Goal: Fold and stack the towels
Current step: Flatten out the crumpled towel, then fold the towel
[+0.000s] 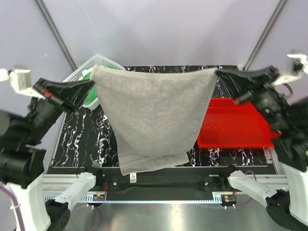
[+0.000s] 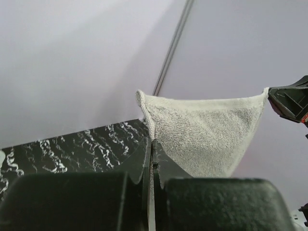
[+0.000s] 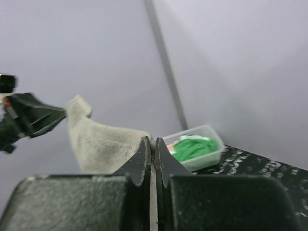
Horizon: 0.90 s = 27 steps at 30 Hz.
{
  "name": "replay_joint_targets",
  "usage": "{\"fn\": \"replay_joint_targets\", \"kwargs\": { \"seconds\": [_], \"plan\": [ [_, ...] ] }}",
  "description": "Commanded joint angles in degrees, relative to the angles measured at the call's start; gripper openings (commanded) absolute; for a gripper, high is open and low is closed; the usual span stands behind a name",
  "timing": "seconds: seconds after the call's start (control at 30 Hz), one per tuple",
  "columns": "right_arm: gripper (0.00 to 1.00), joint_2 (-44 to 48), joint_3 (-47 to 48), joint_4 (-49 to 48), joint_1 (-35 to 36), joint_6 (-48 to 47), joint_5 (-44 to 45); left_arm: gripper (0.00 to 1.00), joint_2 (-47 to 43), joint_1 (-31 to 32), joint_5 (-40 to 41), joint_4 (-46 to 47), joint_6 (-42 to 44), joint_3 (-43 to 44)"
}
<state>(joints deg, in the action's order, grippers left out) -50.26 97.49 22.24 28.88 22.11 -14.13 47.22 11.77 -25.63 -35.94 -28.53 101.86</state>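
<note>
A grey towel [image 1: 153,115] hangs spread out in the air above the black marbled table [image 1: 79,139], held by its two top corners. My left gripper [image 1: 93,83] is shut on its left corner and my right gripper [image 1: 217,73] is shut on its right corner. In the left wrist view the towel [image 2: 202,137] stretches from my jaws toward the other gripper. In the right wrist view the grey towel [image 3: 103,142] runs left from my shut jaws. A green towel [image 3: 192,148] lies bunched in the white basket [image 3: 211,156], which stands at the back left [image 1: 79,74].
A red plastic tray [image 1: 236,122] sits on the right side of the table, partly behind the hanging cloth. The basket stands close behind my left gripper. Frame poles rise at both back corners.
</note>
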Motion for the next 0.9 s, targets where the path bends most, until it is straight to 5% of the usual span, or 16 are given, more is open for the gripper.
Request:
{"fn": "replay_joint_targets", "kwargs": {
  "seconds": [0.0,0.13,0.33,0.63,0.87],
  "plan": [
    [0.0,-8.0,1.1,1.4,0.3,-5.6,10.3,0.0,5.1,0.0,5.7,2.4,0.5,-3.2],
    [0.0,-15.3,1.3,1.1,0.2,-13.0,23.6,0.0,9.2,0.0,11.7,10.2,2.9,-11.5],
    [0.0,-29.6,1.4,-9.3,-3.6,-21.7,23.6,0.0,23.0,-0.1,12.4,24.6,3.8,-14.3],
    [0.0,-52.8,17.5,-15.6,-13.6,-25.4,14.2,0.0,54.8,-0.1,12.4,30.8,6.4,9.7],
    [0.0,-60.5,19.2,-24.8,-15.3,-30.9,9.3,0.0,65.4,0.0,14.5,33.5,8.1,18.9]
  ]
}}
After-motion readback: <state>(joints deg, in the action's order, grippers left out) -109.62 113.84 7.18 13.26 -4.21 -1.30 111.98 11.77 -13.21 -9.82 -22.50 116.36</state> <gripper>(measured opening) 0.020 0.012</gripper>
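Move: The grey towel hangs from both hands by its top corners, its middle roughly 16 cm right of the left hand, 25 cm below and slightly back. It is taken to the bare far half of the table: from the left hand about 36 cm ahead, 18 right; from the right hand 35 ahead, 15 left; some 55 below both. The white basket sits 36 ahead and 19 left of the left hand, the red box 15 ahead and 25 right of the right hand. The towel, still pinched by its top corners, is swept out over the table: both hands drive forward about 43 cm while sinking some 20 cm, nearly all of the drop before the last stretch levels off. The left hand also edges towards the right one and tips down, turning slightly counter-clockwise; the right turns clockwise some 30 degrees and rolls, so both point more forward. Fingers stay shut. ##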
